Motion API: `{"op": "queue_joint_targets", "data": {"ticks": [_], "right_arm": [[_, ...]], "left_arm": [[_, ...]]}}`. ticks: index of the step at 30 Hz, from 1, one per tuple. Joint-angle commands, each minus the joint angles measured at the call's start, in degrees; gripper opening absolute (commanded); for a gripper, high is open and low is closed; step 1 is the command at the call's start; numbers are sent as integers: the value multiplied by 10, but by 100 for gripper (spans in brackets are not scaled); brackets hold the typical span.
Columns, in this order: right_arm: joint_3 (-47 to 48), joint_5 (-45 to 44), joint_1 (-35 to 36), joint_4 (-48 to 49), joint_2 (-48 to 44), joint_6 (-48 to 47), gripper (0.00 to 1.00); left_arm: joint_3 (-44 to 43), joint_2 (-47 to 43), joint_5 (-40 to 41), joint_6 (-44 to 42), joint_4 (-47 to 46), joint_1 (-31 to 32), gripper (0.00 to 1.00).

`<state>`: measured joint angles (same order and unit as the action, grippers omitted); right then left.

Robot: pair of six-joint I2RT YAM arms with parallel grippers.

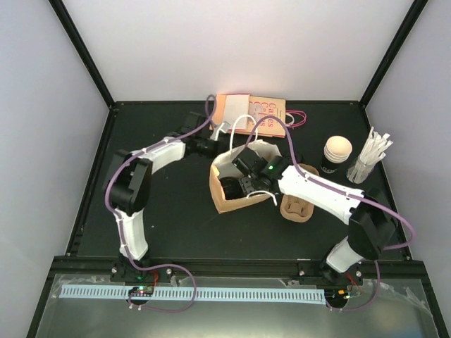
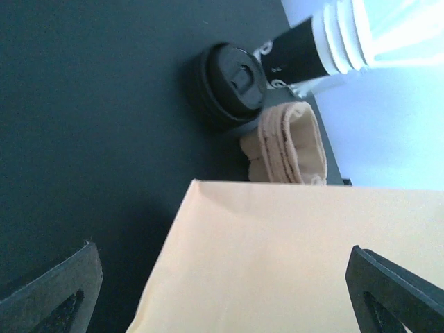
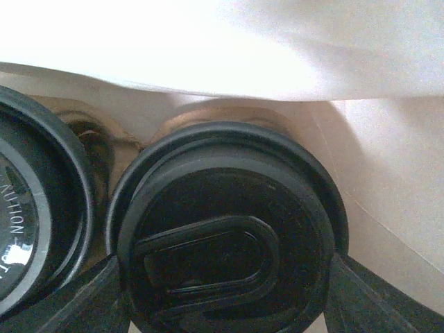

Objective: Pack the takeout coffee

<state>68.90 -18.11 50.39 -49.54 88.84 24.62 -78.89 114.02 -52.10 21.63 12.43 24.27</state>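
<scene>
The takeout coffee [image 3: 229, 229] shows its round black lid in the right wrist view. It sits low inside the open brown paper bag [image 1: 224, 203], in a seat of a brown pulp carrier [image 3: 208, 114]. My right gripper [image 3: 229, 298] reaches down into the bag [image 1: 248, 179], its fingertips [image 3: 374, 298] pressed on both sides of the lid. A second lidded cup [image 3: 28, 229] stands beside it on the left. My left gripper [image 2: 225, 298] is open at the bag's far rim [image 1: 211, 148], with the bag's wall [image 2: 277, 257] filling the gap between its fingers.
A stack of black cups [image 1: 337, 155] and a bundle of white straws [image 1: 370, 158] stand at the right. Another pulp carrier [image 1: 299, 205] lies beside the bag. A loose black lid [image 2: 232, 83] lies on the table. A flat printed bag [image 1: 254, 109] lies at the back.
</scene>
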Motion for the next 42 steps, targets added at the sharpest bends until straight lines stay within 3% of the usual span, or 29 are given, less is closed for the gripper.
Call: {"op": "queue_joint_targets", "data": {"ticks": [1, 7, 23, 34, 42], "right_arm": [[32, 50, -25, -69, 51, -70, 43], [88, 74, -60, -91, 118, -116, 45], [138, 84, -97, -87, 230, -158, 46], [133, 73, -93, -113, 190, -143, 46], [99, 51, -69, -108, 151, -121, 46]], "left_arm": [[68, -74, 48, 26, -14, -36, 99], [162, -164, 108, 42, -39, -43, 99], [265, -341, 221, 33, -16, -43, 99], [245, -403, 237, 9, 35, -44, 99], [193, -458, 175, -37, 78, -42, 95]]}}
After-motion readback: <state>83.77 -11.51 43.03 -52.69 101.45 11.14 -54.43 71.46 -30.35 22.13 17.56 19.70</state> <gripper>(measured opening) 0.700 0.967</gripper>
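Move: The right hand is already inside the paper bag, gripping a lidded coffee cup. The bag's middle is about 3 cm ahead of it, 1 cm to its left and 2 cm lower. A second lidded cup sits level with it, 8 cm to the left. The empty cup carrier lies some 15 cm right and 2 cm back, about 10 cm lower. From the wide-open left hand, the bag's middle is roughly 9 cm back, 5 cm right and 3 cm down. Keeping its pinch on the lidded cup inside the bag, the right hand shifts it forward about 7 cm and slightly left at steady height, then eases back a centimetre. Meanwhile the left hand, fingers already wide open, pulls away from the bag to the left by over 11 cm, drawing back and then rising, while turning some 20 degrees counter-clockwise. ##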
